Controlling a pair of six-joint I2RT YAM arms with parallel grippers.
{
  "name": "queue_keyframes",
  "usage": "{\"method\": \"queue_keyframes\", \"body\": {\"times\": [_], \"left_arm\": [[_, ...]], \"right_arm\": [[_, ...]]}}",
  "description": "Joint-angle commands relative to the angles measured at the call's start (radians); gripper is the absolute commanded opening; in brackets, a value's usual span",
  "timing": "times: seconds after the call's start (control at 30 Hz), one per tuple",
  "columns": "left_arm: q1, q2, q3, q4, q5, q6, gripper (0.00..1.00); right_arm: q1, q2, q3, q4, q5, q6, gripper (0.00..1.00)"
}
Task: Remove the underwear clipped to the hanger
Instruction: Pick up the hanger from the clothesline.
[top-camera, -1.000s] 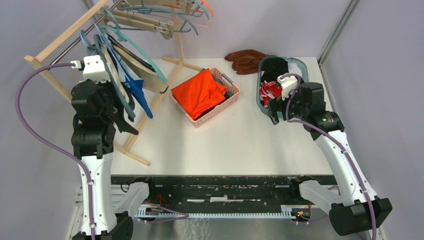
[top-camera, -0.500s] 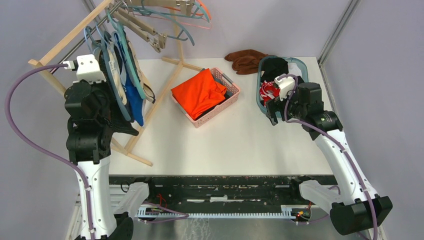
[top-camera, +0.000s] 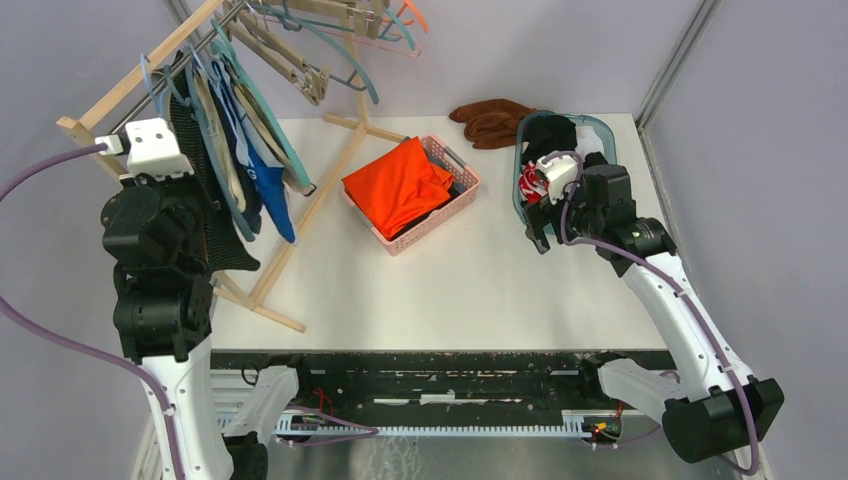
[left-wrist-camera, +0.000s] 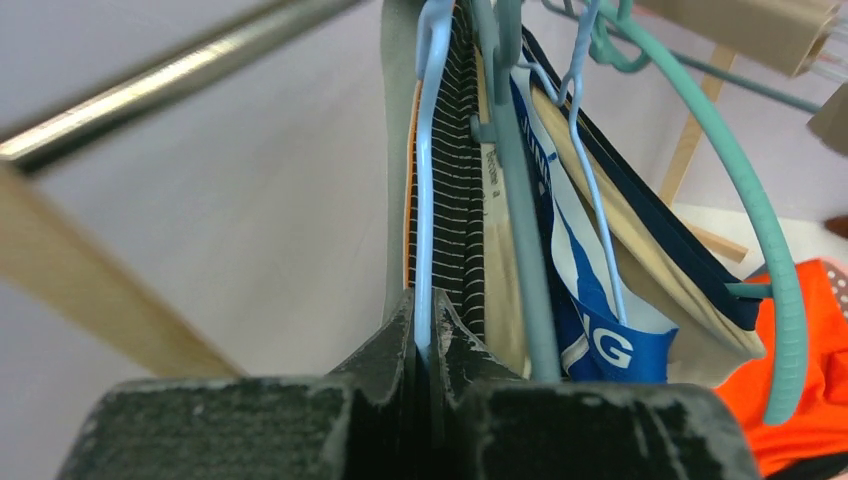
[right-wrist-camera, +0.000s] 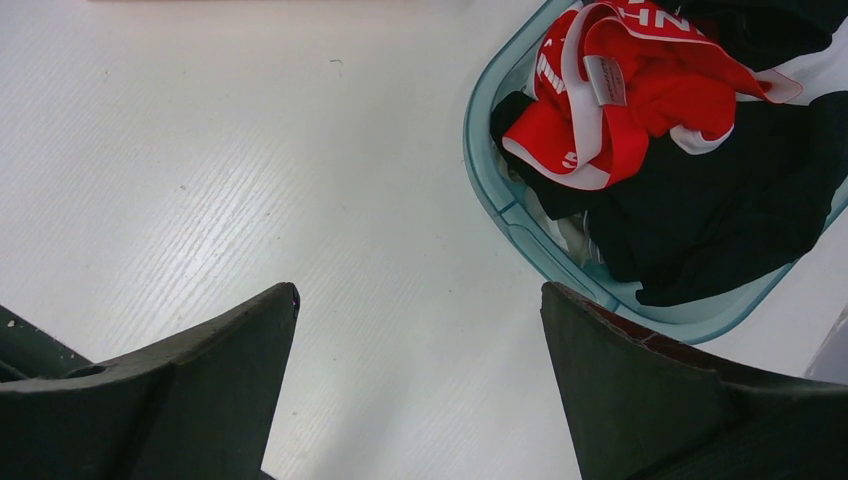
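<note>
My left gripper is shut on the thin light-blue hanger, at the left of the rack. A dark striped garment hangs right behind that hanger. To its right on neighbouring hangers hang the royal blue and white underwear, the beige underwear and the dark navy underwear. The blue pair also shows in the top view. My right gripper is open and empty above the table, beside the teal basket, and it shows in the top view too.
The wooden rack with several empty hangers stands at the back left. A pink basket holds an orange garment. The teal basket holds red-and-white and black clothes. A brown cloth lies at the back.
My left arm has pulled to the left with the hanger in its grip, and the bunch of hangers has swung with it. My right gripper has drifted slightly left.
</note>
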Motion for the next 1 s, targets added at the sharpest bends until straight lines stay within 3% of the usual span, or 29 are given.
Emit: {"method": "queue_keyframes", "body": {"times": [0.0, 0.37, 0.97], "left_arm": [[-0.003, -0.014, 0.064, 0.083, 0.034, 0.047, 0.03], [-0.003, -0.032, 0.135, -0.017, 0.098, 0.046, 0.03], [-0.002, -0.128, 0.211, -0.505, 0.213, 0.251, 0.03]], "right_arm": [[0.015, 0.000, 0.021, 0.009, 0.018, -0.015, 1.00], [0.035, 0.009, 0.027, -0.005, 0.029, -0.026, 1.00], [0.051, 0.036, 0.032, -0.013, 0.016, -0.021, 1.00]]}}
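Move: Already pinched by its near end in the left fingers, the light-blue hanger has its middle about 16 cm ahead, 6 left and 6 above. The clothesline rod at its hook is some 17 cm ahead, 8 left and 13 up; the grey-blue hanger's middle is roughly 14 cm ahead, 1 left and 4 up. The pink basket lies 18 ahead, 33 right and well below. From the right hand the hanger is about 10 ahead, 65 left, 30 up. Drawing back towards the robot, the left hand keeps its pinch on the light-blue hanger and carries it about 8 cm away from the clothesline, drifting a little right. It first climbs some 2.5 cm to lift the hook over the rod, then sinks about 4 cm while still backing off, the wrist tipping down and turning clockwise roughly 10 degrees with its left side rising. ##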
